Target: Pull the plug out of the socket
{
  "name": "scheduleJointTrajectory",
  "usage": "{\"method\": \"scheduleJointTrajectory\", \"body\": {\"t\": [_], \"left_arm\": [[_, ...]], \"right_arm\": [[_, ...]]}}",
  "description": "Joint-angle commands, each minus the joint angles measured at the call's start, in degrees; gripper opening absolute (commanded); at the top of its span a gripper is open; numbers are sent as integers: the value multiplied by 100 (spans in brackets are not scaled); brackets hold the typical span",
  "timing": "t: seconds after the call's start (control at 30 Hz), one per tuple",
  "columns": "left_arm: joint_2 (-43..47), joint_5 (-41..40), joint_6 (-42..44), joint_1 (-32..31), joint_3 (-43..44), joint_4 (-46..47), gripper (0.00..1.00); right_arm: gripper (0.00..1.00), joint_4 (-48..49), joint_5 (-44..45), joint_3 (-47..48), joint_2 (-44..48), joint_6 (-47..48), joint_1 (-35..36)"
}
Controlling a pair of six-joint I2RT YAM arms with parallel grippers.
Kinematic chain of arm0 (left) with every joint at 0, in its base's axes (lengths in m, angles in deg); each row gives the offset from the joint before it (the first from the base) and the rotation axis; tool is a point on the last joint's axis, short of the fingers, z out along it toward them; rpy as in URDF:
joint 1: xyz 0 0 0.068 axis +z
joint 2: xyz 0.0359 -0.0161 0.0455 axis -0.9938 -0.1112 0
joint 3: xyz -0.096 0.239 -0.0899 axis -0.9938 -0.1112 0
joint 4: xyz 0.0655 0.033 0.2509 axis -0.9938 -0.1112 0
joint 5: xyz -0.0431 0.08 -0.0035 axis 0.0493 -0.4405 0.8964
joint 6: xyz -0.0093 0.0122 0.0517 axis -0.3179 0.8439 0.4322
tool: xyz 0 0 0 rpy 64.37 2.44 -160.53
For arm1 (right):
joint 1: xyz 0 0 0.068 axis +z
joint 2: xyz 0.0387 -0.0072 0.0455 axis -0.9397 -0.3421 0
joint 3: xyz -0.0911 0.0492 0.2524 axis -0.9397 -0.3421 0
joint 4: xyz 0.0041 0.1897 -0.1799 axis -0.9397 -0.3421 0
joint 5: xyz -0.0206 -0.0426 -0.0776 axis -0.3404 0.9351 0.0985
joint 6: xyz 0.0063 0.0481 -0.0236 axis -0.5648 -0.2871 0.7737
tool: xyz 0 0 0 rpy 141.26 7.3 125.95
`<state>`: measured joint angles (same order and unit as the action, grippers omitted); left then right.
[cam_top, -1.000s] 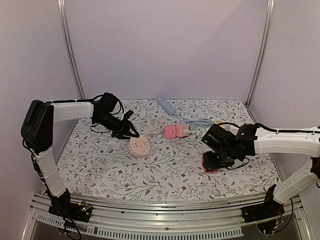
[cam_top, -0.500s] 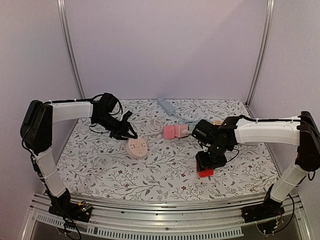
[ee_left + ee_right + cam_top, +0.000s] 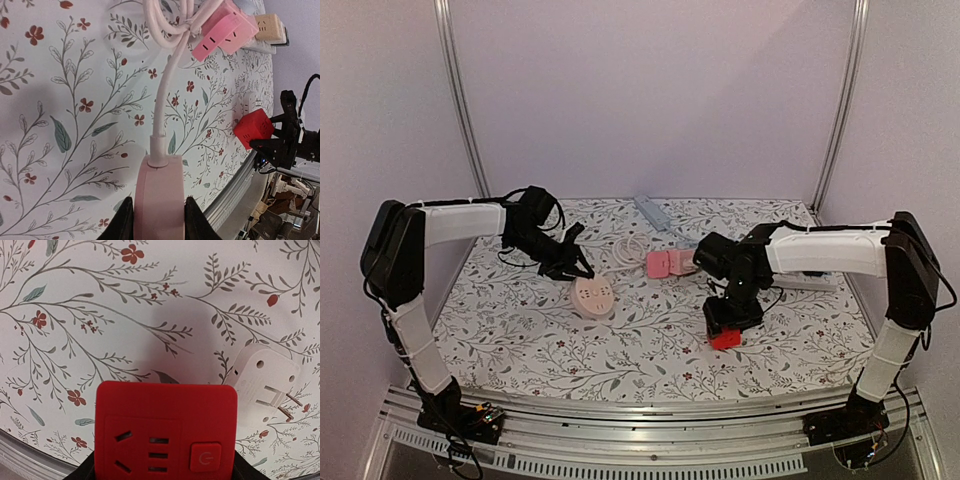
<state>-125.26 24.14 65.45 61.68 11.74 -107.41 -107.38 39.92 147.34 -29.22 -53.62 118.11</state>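
My right gripper [image 3: 727, 322] is opening around a red cube socket [image 3: 165, 432], setting it down on the flowered cloth; its face with slots and a power button fills the right wrist view. A white plug [image 3: 265, 384] lies loose on the cloth beside the cube, prongs showing, apart from it. The same plug [image 3: 248, 103] shows in the left wrist view next to the red cube [image 3: 254, 129]. My left gripper [image 3: 572, 268] is shut on a round pink socket [image 3: 159, 197], one finger on each side, its pale cord [image 3: 167, 85] running away from me.
Two pink cube sockets [image 3: 670, 262] sit mid-table, tangled with the cord. A light blue-grey power strip [image 3: 653, 211] lies at the back and another strip [image 3: 810, 282] under the right arm. A beige adaptor [image 3: 270, 27] is beyond the pink cubes. The metal front rail [image 3: 620, 405] borders the table.
My right arm has swung left toward the table's middle, carrying the red cube with it. The left arm and the round pink socket have hardly moved.
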Motion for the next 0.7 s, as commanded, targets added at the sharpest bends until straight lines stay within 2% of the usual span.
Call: {"method": "scheduleJointTrajectory", "body": {"t": [0.0, 0.23, 0.33, 0.67], "left_arm": [[69, -61, 24, 98, 117, -196, 20], [43, -41, 32, 88, 117, -201, 20], [54, -73, 26, 89, 127, -208, 20], [-8, -522, 219, 97, 242, -459, 23]], "right_arm": [[64, -41, -25, 287, -198, 226, -120], [84, -9, -27, 345, -304, 303, -139], [89, -17, 105, 353, -220, 289, -145], [96, -18, 536, 774, 283, 587, -241]]}}
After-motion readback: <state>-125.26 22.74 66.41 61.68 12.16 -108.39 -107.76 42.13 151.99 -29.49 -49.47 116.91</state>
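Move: The red cube socket is between my right fingers, its middle just below the hand point and practically down on the table where I will leave it. The white plug lies about 4 cm ahead and 5 cm right of my right hand, and the pink cube about 14 cm ahead and 10 cm left. The white strip of blocks is some 13 cm ahead and 13 cm right. From my left hand, the red cube lies about 27 cm right and 11 cm back. Keeping the red cube low, I carry it about 1 cm forward with my right hand and open my fingers nearly all the way, letting go of both sides. Then I lift off about 2 cm while easing another 1.5 cm forward, with only a slight wrist tilt. My left hand stays put, still pinching the round white socket. ##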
